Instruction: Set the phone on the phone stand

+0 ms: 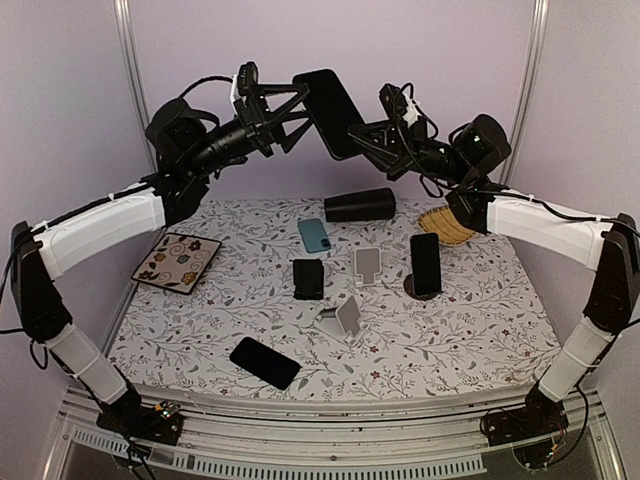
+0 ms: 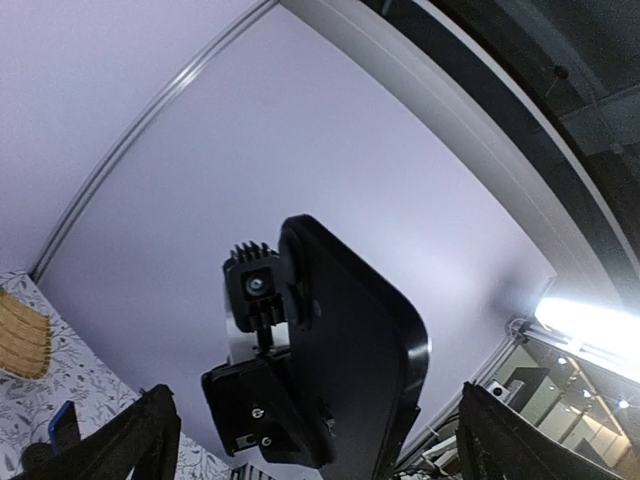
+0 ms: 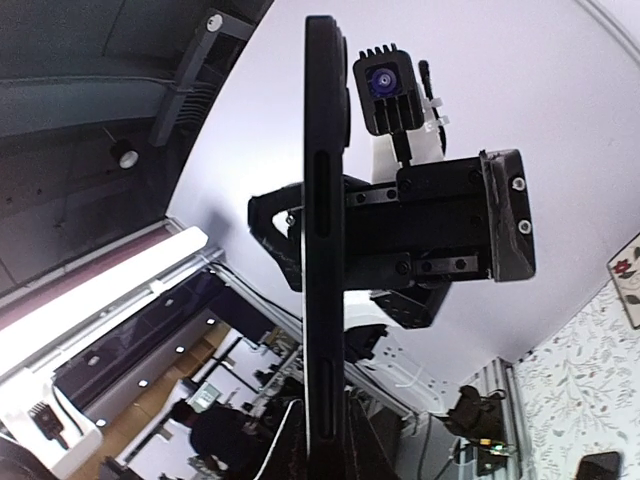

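Observation:
A black phone [image 1: 330, 112] hangs high above the table between the two raised arms. My right gripper [image 1: 362, 135] is shut on its lower end; in the right wrist view the phone [image 3: 325, 250] stands edge-on, rising out of the gripper [image 3: 327, 445]. My left gripper [image 1: 303, 102] is open. Its fingers [image 2: 140, 440] stand wide on either side of the phone [image 2: 370, 370] without touching it. A white phone stand [image 1: 342, 318] sits on the table, below and nearer than the phone.
On the floral tablecloth lie a black phone [image 1: 265, 362] at the front, a teal phone [image 1: 314, 234], a black stand [image 1: 308, 278], a white stand [image 1: 367, 265] and an upright black phone [image 1: 425, 265]. Behind them are a black cylinder [image 1: 360, 205] and a wicker basket [image 1: 445, 222]; a patterned plate [image 1: 178, 260] lies at the left side.

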### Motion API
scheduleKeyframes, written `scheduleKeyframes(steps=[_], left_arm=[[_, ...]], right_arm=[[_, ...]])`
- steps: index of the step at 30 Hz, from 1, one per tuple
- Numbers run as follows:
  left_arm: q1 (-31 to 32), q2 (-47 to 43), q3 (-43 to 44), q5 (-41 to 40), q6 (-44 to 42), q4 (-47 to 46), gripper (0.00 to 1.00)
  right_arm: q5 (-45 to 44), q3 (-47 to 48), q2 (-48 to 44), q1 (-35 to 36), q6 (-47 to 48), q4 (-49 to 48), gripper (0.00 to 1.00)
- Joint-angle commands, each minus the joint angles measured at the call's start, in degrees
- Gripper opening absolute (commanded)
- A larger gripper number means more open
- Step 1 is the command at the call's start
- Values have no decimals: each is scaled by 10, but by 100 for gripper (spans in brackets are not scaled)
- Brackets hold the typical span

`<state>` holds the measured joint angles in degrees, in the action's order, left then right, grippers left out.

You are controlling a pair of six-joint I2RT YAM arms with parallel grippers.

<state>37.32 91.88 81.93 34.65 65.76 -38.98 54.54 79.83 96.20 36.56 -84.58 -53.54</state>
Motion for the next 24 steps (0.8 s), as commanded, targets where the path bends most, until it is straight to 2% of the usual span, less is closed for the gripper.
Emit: scheduleKeyframes(steps=[1,5,9,17,20,24], left_arm=[[-27,-44,3,-16,-95,170,95],[-41,-47,37,2,-133,261,89],[-43,-25,108,12,-191,371,79],[-38,22,185,54,-220,463,53],[-35,40,219,50,-247,524,49],[-32,62,271,28,-290,610,51]], right_arm=[[-15,-2,-56,1,228,192,2],[-55,-3,-82,1,353,315,2],[-85,-24,-103,1,425,355,2],[-117,-88,-136,1,464,343,2],[-122,-112,-147,0,463,323,2],[-125,-138,-157,1,461,302,2]])
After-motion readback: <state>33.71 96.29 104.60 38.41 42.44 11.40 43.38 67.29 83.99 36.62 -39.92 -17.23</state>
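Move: The right hand grips the black phone high over the table. The white phone stand, its likeliest goal, lies roughly 15 cm ahead, 4 cm to the right and 44 cm below. The tilted white stand is about 2 cm ahead and 3 cm left, the black stand some 12 cm ahead and 12 cm left, both about 46 cm below. From the left hand, the white phone stand lies some 10 cm ahead, 14 cm right and 47 cm below. Sinking about 10 cm, faster after a slow start, the right hand keeps its closed grip and carries the phone down from the left hand towards the table's stands, its raised fingers tipping towards level and swinging clockwise. The left hand, already wide open, eases forward and down about 4 cm after a brief leftward sway, tips its fingers down some 25 degrees and half closes them on nothing. ##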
